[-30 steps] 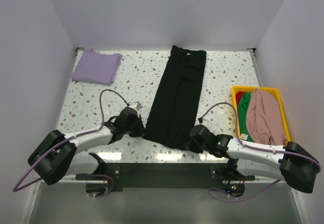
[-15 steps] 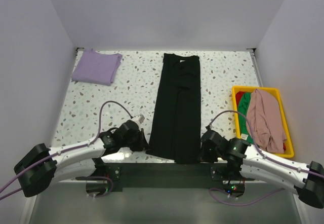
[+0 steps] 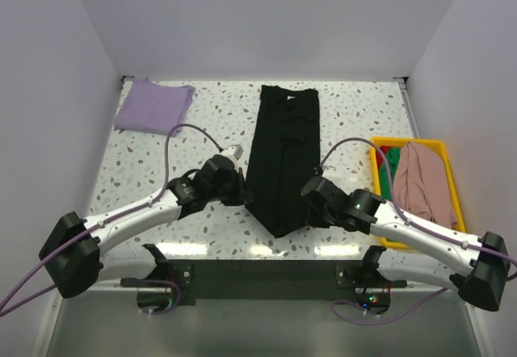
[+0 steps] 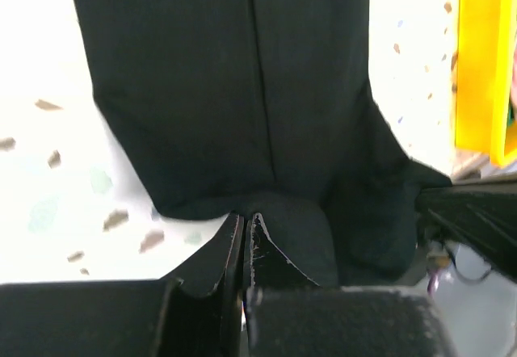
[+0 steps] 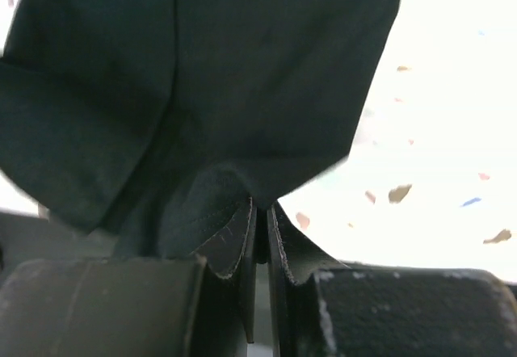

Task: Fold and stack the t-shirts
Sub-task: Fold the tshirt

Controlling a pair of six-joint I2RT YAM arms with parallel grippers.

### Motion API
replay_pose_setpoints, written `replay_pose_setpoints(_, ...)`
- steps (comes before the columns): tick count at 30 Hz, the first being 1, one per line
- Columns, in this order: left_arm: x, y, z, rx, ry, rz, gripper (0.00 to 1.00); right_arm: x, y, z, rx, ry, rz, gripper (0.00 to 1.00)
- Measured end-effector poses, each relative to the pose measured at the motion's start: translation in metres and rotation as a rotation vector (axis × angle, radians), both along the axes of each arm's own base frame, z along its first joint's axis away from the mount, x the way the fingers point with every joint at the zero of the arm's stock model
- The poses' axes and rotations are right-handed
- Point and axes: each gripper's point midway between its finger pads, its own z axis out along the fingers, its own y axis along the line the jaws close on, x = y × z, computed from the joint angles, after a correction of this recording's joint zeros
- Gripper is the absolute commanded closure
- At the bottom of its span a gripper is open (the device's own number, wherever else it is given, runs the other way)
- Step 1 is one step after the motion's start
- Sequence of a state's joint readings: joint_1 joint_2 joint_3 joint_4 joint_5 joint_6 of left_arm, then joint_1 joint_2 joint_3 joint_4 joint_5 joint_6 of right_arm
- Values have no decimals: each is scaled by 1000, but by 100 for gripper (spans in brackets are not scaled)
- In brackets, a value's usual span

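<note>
The black t-shirt (image 3: 284,143) lies as a long narrow strip down the middle of the table, and its near end is raised off the surface. On its left near corner my left gripper (image 3: 242,191) is shut, fingertips pinched on black cloth (image 4: 242,90) in the left wrist view (image 4: 245,216). My right gripper (image 3: 308,201) is shut on the right near corner, with cloth (image 5: 210,66) caught between its jaws (image 5: 262,207). A folded lavender t-shirt (image 3: 153,107) rests at the far left corner. A dusty pink t-shirt (image 3: 422,183) and a green one (image 3: 393,171) lie in the bin.
The yellow plastic bin (image 3: 428,141) stands at the right edge of the table and shows at the right of the left wrist view (image 4: 477,66). White walls close in the table on three sides. Purple cables arc over both arms.
Both grippers, shut on the black t-shirt's near end, have moved from the front edge toward the far side, carrying the hem up and over. The right jaws closed further.
</note>
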State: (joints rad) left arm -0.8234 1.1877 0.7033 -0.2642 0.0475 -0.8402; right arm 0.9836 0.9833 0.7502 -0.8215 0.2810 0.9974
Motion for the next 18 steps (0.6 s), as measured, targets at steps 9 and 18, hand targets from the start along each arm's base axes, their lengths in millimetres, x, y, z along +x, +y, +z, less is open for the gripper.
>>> replay_pose_setpoints(9, 67, 2, -23, 46, 37, 87, 100, 77, -5, 2, -55, -74, -134, 93)
replay_pose_setpoints(18, 137, -16, -30, 38, 26, 130, 100, 150, -34, -3, -60, -103, -270, 95)
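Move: Both hands hold the near end of the black t-shirt about 10 cm above the table. The middle of its flat strip lies some 21 cm ahead and 13 cm to the right of the left hand, and from the right hand about 26 cm ahead and 8 cm to the left. The folded purple shirt sits roughly 37 cm ahead and 32 cm to the left of the left hand; the yellow box is about 12 cm ahead and 33 cm to the right of the right hand. Keeping their shut grip on the two corners of the black t-shirt's near end, both hands carry that end forward together over the flat strip towards its middle, the left going about 14 cm and dipping some 3 cm, the right about 15 cm and staying level while it drifts a little outward to the right late on. The right wrist turns some 15 degrees clockwise and the left slightly counter-clockwise as they go, with no letting go. ##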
